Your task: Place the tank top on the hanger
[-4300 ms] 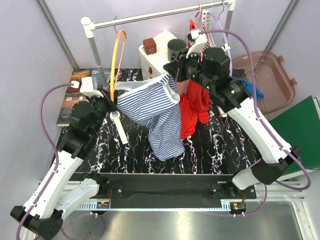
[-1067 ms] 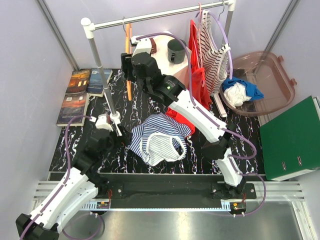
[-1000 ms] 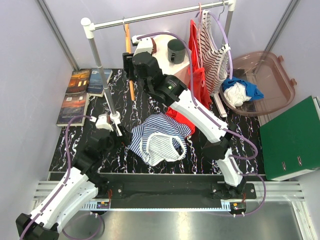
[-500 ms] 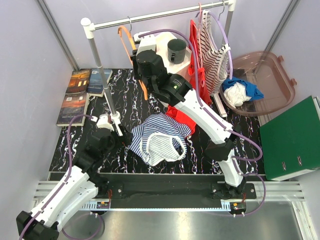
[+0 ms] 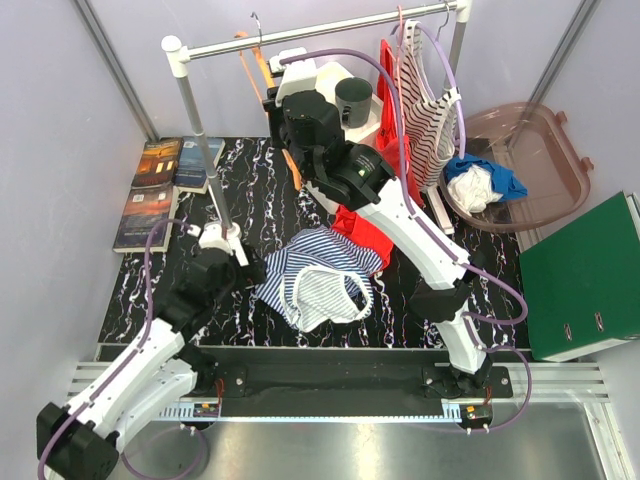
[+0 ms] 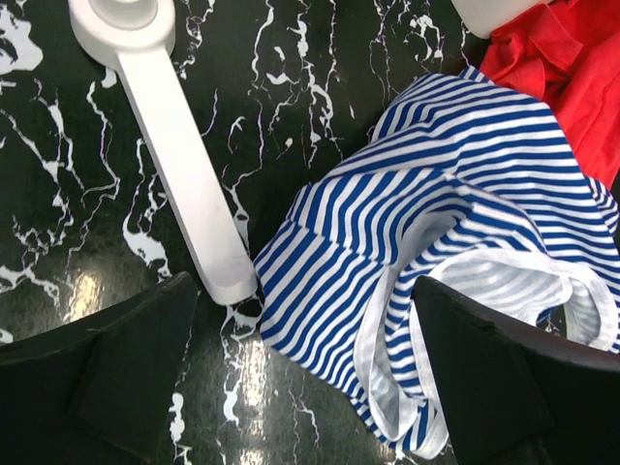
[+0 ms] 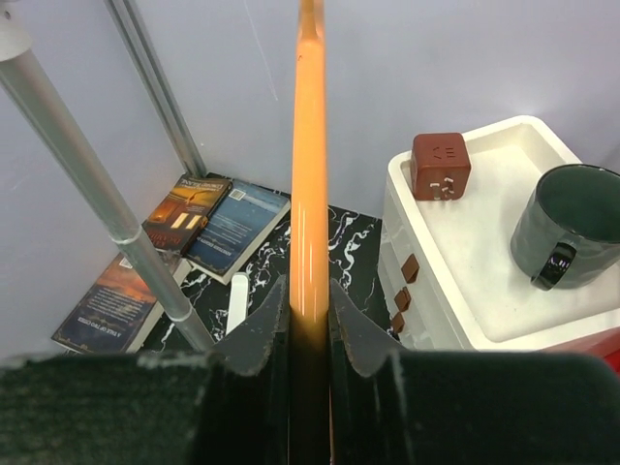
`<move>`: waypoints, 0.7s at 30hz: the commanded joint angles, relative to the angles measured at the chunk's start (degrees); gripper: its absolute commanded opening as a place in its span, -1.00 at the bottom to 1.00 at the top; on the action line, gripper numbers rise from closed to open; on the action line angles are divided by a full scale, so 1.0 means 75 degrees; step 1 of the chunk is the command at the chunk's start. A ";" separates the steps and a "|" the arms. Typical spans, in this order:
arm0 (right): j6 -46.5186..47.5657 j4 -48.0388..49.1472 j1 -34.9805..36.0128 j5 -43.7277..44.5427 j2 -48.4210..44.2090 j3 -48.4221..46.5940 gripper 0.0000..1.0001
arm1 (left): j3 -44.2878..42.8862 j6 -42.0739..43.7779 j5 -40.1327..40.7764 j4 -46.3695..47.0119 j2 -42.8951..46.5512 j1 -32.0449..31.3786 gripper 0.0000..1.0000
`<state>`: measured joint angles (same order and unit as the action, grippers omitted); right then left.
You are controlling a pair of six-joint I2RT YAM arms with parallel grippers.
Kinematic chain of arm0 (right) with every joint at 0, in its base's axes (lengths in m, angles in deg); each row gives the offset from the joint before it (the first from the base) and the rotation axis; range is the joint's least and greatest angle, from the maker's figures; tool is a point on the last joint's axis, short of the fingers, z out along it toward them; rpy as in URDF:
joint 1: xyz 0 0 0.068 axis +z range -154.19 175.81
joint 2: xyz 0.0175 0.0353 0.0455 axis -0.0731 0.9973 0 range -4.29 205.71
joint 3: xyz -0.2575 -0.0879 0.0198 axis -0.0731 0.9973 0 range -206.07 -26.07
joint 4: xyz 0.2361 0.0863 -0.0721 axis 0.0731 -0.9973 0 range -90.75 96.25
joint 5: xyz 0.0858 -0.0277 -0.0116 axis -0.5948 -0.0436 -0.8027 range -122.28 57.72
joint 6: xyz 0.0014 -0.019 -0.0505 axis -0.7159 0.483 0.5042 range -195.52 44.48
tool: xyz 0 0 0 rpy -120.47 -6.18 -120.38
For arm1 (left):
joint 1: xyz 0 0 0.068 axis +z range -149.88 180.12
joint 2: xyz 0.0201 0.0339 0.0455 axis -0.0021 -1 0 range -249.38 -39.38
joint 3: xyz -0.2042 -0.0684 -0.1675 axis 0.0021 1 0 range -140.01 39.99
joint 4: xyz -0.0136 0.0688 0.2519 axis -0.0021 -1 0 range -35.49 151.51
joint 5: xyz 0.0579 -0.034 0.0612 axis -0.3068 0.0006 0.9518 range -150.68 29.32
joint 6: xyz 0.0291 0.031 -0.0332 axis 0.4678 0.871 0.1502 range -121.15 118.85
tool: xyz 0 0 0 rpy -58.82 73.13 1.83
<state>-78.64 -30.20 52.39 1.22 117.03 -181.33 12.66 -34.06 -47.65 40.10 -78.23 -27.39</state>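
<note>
The striped navy-and-white tank top [image 5: 315,280] lies crumpled on the black marble table; the left wrist view shows it [image 6: 455,194] too. My left gripper [image 5: 243,272] hovers low at its left edge, open wide [image 6: 310,387], with the cloth's white-trimmed hem between the fingers and nothing gripped. The orange hanger [image 5: 265,75] hangs tilted just under the rail, its hook up by the bar. My right gripper [image 5: 285,112] is shut on the hanger's orange bar [image 7: 310,145], which runs straight up between the fingertips [image 7: 309,310].
A clothes rail [image 5: 320,30] on a post [image 5: 200,130] with a white foot [image 6: 184,174] spans the back. A red-striped top [image 5: 430,90] and a red garment [image 5: 365,225] hang at the right. White drawers with mug [image 7: 572,228], books [image 5: 160,190], pink tub [image 5: 520,160], green binder [image 5: 590,270].
My right gripper has shut on the orange hanger, which now hangs tilted a little further right along the rail. The tank top, earlier held up by both arms, now lies on the table. The left gripper edged closer.
</note>
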 commanded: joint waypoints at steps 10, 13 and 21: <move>0.0005 0.2242 0.0062 -0.0235 -0.2182 0.3085 -1.00 | -0.0962 0.0462 -0.0484 0.2408 -0.1909 0.0199 0.98; 0.0052 0.2760 0.0062 -0.0446 -0.2686 0.3813 -1.00 | -0.0786 0.0462 -0.0531 0.2514 -0.1968 0.0187 0.98; 0.0369 0.3102 0.0074 -0.0259 -0.2957 0.3968 -1.00 | -0.0551 0.0426 -0.0578 0.2573 -0.1992 0.0187 0.98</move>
<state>-77.48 -14.59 52.43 -1.47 98.45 -150.40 7.87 -31.37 -51.08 55.46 -93.05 -26.16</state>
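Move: Some 45 cm below the right hand, which already grips the orange hanger, lies the tank top, about 11 cm back and 6 cm to its right; the rack's rail is roughly 7 cm ahead, level sideways and 10 cm higher, and the mug about 19 cm ahead, 12 cm right and 15 cm lower. From the open left hand, the tank top is some 3 cm ahead, 12 cm right and 10 cm down, with the rack foot 7 cm ahead, 5 cm left and equally low. Keeping its grip on the hanger, the right hand dips about 3 cm, then climbs back while drawing away from the rail, ending nearly 3 cm back and 3 cm to the right. Meanwhile the left hand, fingers still wide open, goes forward about 5 cm, also 3 cm right and a little up, above the tank top's left side without gripping it. ##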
